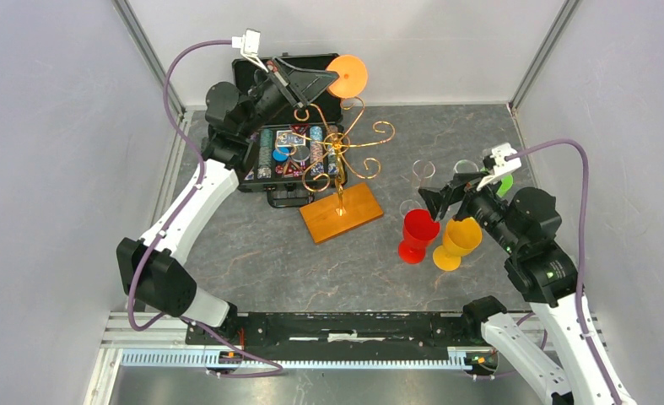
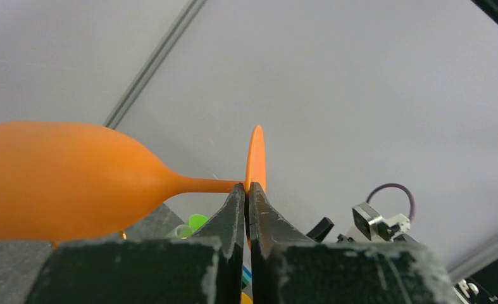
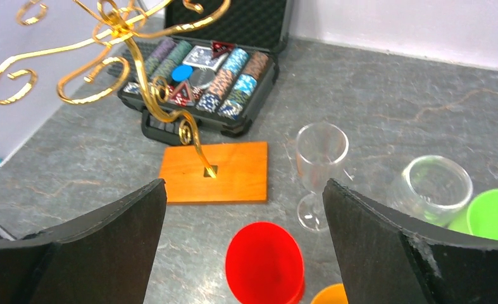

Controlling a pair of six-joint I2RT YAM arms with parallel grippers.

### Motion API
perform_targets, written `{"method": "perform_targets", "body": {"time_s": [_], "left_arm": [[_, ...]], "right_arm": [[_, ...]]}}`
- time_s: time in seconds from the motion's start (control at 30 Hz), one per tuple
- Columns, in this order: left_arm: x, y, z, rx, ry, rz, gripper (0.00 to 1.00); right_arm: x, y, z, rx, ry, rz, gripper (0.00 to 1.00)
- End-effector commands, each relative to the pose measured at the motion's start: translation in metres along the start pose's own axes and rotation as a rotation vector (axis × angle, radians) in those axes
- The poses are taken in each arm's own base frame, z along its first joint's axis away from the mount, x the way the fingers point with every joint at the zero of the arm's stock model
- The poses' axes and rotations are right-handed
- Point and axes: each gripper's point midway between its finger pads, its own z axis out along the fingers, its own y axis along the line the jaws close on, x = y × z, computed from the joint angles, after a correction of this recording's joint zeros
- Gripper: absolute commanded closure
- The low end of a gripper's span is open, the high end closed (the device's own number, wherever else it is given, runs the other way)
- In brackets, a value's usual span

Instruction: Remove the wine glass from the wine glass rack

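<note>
My left gripper (image 2: 247, 190) is shut on the orange wine glass (image 2: 62, 180), with its jaws pinching the round foot (image 2: 255, 161) where the stem joins it. The glass hangs upside down, stem upright, bowl below the foot. In the top view only the foot (image 1: 346, 76) shows, behind and above the golden wine glass rack (image 1: 341, 148). Whether the glass touches the rack's arms I cannot tell. The rack's wooden base (image 1: 342, 213) sits mid-table. My right gripper (image 3: 244, 190) hangs open and empty over a red glass (image 3: 265, 263).
A black case of chips (image 1: 290, 152) lies open behind the rack. At the right stand the red glass (image 1: 418, 232), a yellow-orange glass (image 1: 456, 240), two clear glasses (image 3: 321, 152) (image 3: 433, 187) and a green one (image 3: 494, 212).
</note>
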Motion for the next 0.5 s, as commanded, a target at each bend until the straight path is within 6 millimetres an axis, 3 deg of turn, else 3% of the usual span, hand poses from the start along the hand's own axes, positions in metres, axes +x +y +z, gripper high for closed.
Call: {"method": "perform_targets", "body": {"time_s": [0.0, 0.27, 0.47], "left_arm": [[-0.021, -0.067, -0.008, 0.203, -0.028, -0.024, 0.98], [-0.027, -0.123, -0.024, 0.372, -0.006, -0.431, 0.98], [-0.032, -0.16, -0.045, 0.495, 0.009, -0.615, 0.98]], "right_arm": [[-0.038, 0.023, 0.002, -0.108, -0.169, 0.063, 0.02], [-0.08, 0.046, 0.005, -0.251, -0.389, 0.213, 0.02], [-0.107, 0.062, -0.009, -0.381, -0.548, 0.289, 0.02]]}}
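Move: Down to the left hand's right and nearer the base, about 17 cm across, 13 cm back and 16 cm lower, waits the open right gripper; the rack hub is some 12 cm straight below the left hand. From the right hand, the held orange glass lies roughly 16 cm ahead, 14 cm left and 8 cm up. The red glass stands about 24 cm right under that hand, the yellow one 8 cm right of it and 2 cm nearer. Keeping its pinch on the rim of the orange glass's foot, the left hand draws back about 7 cm and rises nearly as much, turning clockwise and tipping its fingers up so the bowl comes round to the right. The right hand, wide open and empty, climbs some 7 cm and drifts left towards the glass, rolling its left side up and tilting its fingers upward. ##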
